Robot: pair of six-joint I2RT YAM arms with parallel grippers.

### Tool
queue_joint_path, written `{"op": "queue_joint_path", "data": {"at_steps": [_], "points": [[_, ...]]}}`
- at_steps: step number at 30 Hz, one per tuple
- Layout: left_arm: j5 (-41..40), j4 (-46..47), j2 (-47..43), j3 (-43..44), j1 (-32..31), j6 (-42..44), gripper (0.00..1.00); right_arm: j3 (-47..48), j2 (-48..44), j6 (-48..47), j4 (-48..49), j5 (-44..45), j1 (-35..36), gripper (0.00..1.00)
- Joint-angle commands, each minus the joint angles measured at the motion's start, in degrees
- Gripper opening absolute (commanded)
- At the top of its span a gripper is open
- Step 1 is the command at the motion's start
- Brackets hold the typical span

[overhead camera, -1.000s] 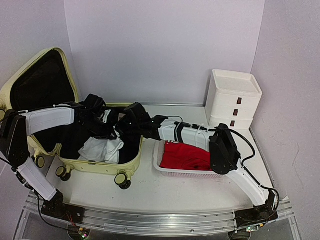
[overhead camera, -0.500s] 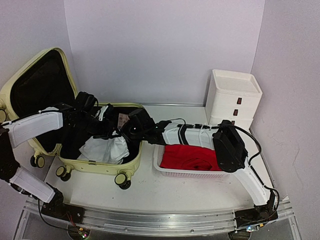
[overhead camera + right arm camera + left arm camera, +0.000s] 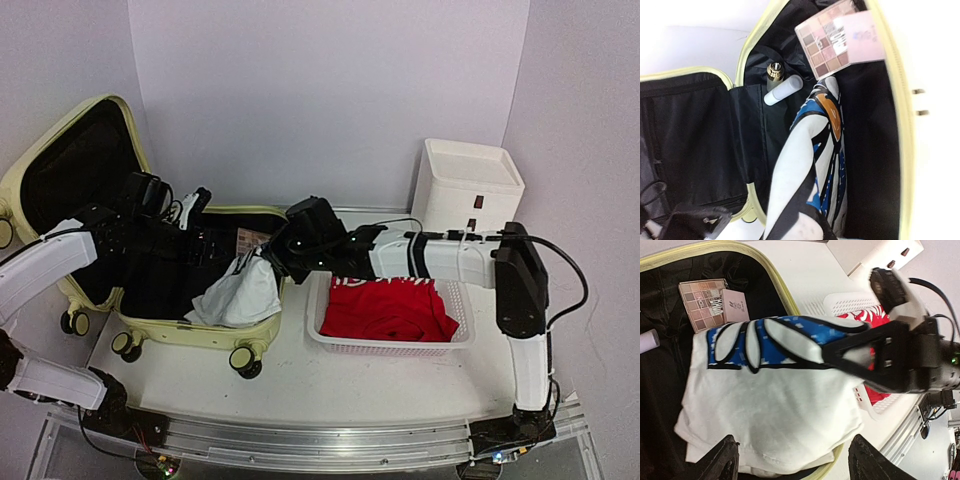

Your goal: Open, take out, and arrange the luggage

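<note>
The luggage [image 3: 75, 165] lies open at the left, its pale yellow-green lid raised and its black-lined base [image 3: 150, 280] facing up. A white T-shirt with a blue and black print [image 3: 238, 296] hangs inside the base near its right rim. My right gripper [image 3: 262, 258] is shut on the shirt's upper edge and holds it lifted; in the right wrist view the cloth [image 3: 805, 150] runs down into the gripper [image 3: 810, 234]. My left gripper [image 3: 205, 245] hovers over the base, left of the shirt. It stands open [image 3: 797, 465] above the shirt [image 3: 775, 405], with nothing between its fingers.
An eyeshadow palette [image 3: 832, 42], a pale tube [image 3: 783, 90] and a gold-topped bottle [image 3: 774, 71] lie in the base. A white mesh basket [image 3: 330, 338] holding a red shirt [image 3: 390, 310] stands right of the suitcase. A white drawer box [image 3: 470, 190] is at the back right.
My left gripper has opened, let go of the shirt and risen. My right gripper has moved right and up, pulling the shirt toward the suitcase's right rim.
</note>
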Motion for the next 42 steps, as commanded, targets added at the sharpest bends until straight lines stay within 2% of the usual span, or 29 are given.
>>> {"op": "queue_joint_path", "data": {"at_steps": [1,9,15,28,35,42], "points": [[-1.1,-0.4,0.5,3.0,0.0,0.6,0.76,-4.4,-11.4,3.7,-0.7,1.5,-1.7,0.00],[-0.6,-0.3,1.9,4.7,0.0,-0.2,0.76,-17.0,-22.3,7.1,-6.4,-2.6,-8.6,0.00],[0.0,-0.3,3.0,6.0,0.0,-0.8,0.76,-21.5,-27.8,6.6,-11.6,-8.4,-15.1,0.00],[3.8,-0.1,5.1,7.4,-0.1,-2.1,0.77,-21.5,-27.6,2.1,-15.2,-20.6,-22.0,0.00],[4.6,-0.1,6.3,7.6,-0.1,-2.6,0.77,-17.8,-28.1,-1.5,-22.3,-27.6,-25.3,0.00],[5.4,-0.1,6.5,7.7,-0.1,-2.2,0.77,-13.2,-28.0,-8.8,-35.4,-33.9,-29.5,0.00]]}}
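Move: The right hand already holds the white shirt by its end over the right side of the open suitcase. The basket with the red shirt lies about 25 cm to its right, 5 cm back and 14 cm below; the suitcase's lower half is centred some 17 cm left, 3 cm ahead and 13 cm below, and the eyeshadow palette 10 cm ahead, 5 cm left. From the left hand the basket lies about 39 cm right, level with it, 19 cm below. Keep the right fingers shut on the white shirt and swing the hand about 23 cm to the right, nearly level, from over the suitcase towards the basket. Go fast for the first two thirds, then ease off, tipping the fingers down by roughly 25 degrees and trailing the cloth across the gap at the suitcase's right rim. ##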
